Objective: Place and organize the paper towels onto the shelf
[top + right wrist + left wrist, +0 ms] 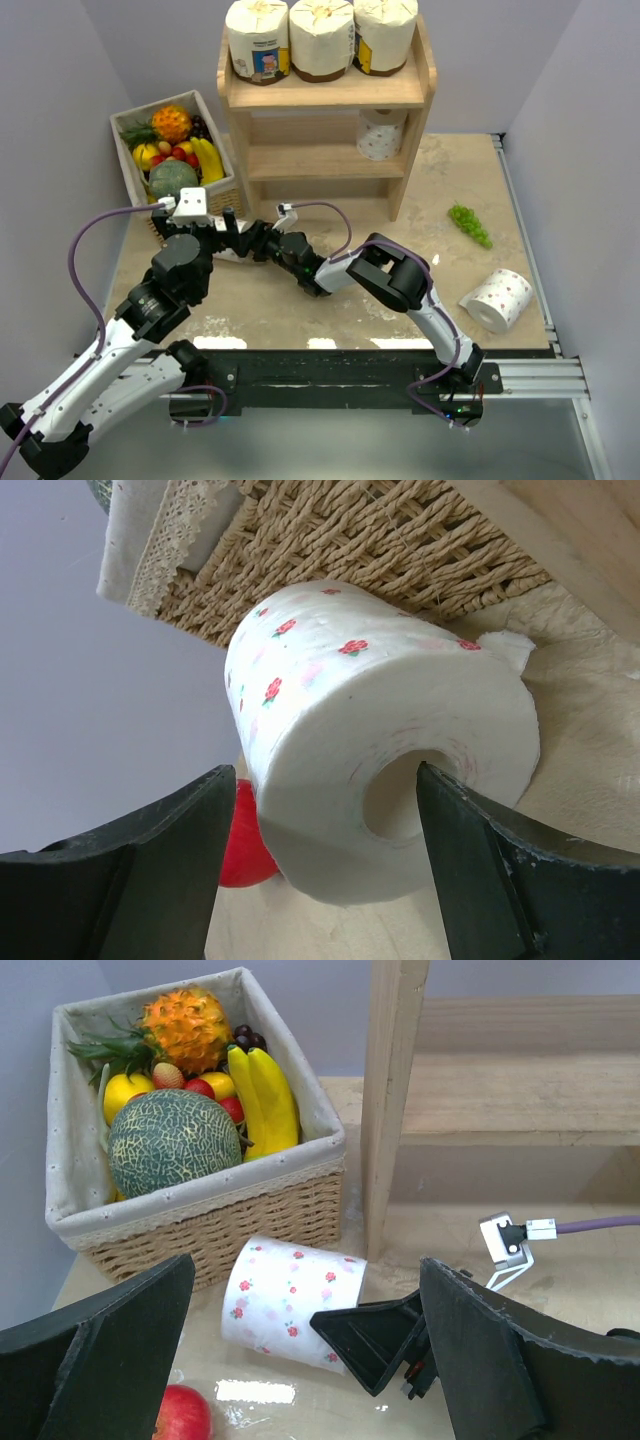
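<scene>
Three large cream paper towels (321, 38) stand on the top board of the wooden shelf (320, 160). A small white roll (380, 135) sits on its lower tier at the right. Another small roll (497, 298) lies on the table at the right. A third flowered roll (290, 1300) lies on its side beside the wicker basket. My right gripper (325, 770) is open around this roll (370, 730), one finger at the core hole, the other apart from its side. My left gripper (310, 1360) is wide open well above it, holding nothing.
The wicker fruit basket (230, 1225) stands right behind the lying roll, next to the shelf's left side panel (395, 1100). A red apple (183, 1415) lies close by on the table. Green grapes (470, 224) lie right of the shelf.
</scene>
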You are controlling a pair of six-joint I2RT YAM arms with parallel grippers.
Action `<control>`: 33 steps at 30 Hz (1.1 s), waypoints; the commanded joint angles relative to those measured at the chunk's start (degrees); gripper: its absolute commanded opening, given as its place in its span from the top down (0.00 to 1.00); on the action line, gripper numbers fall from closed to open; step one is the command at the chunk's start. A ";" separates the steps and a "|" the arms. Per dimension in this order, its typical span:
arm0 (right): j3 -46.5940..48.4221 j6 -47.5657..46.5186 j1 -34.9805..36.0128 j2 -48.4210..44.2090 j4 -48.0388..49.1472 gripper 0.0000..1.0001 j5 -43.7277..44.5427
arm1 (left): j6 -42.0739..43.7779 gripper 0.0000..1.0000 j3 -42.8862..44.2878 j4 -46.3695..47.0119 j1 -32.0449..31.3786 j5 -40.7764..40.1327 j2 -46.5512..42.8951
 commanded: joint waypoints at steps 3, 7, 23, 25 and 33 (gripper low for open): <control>1.61 -0.68 0.12 0.62 8.75 0.29 -1.14 | -1.08 0.00 -0.01 2.64 0.26 -0.22 0.19; -2.33 -0.86 -0.15 1.76 22.75 0.38 -2.37 | -1.17 0.00 -0.01 2.55 0.26 -0.31 0.28; -11.74 -4.11 -1.03 -5.94 26.87 0.64 -3.69 | -0.99 0.00 0.07 2.46 0.18 -0.57 -0.07; -14.99 -7.34 -1.12 -8.76 23.45 0.65 -3.95 | -0.99 0.00 0.25 2.38 0.18 -0.49 -0.16; -18.62 -26.85 -1.03 -32.38 -18.72 0.66 -3.26 | -1.70 0.00 0.16 2.02 0.18 -0.57 -2.00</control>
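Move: The paper towel lies on its side with its open end face at the right hand's fingertips, its middle about 6 cm to the left, 3 cm ahead and 3 cm lower. From that hand, the fruit basket is roughly 17 cm left and 16 cm ahead, the shelf's left foot some 8 cm straight ahead, and the apple about 17 cm left and 8 cm back. From the left hand, the towel is about 10 cm ahead and 23 cm down. Closing as it eases back, the right hand pinches the wall of the paper towel at its open end, one finger in the core hole and the other outside. Then, keeping that pinch, it draws away to the right, from the basket and apple, slightly back and finally up as its fingertips tilt upward: about 7 cm right and 4 cm each back and up overall. ##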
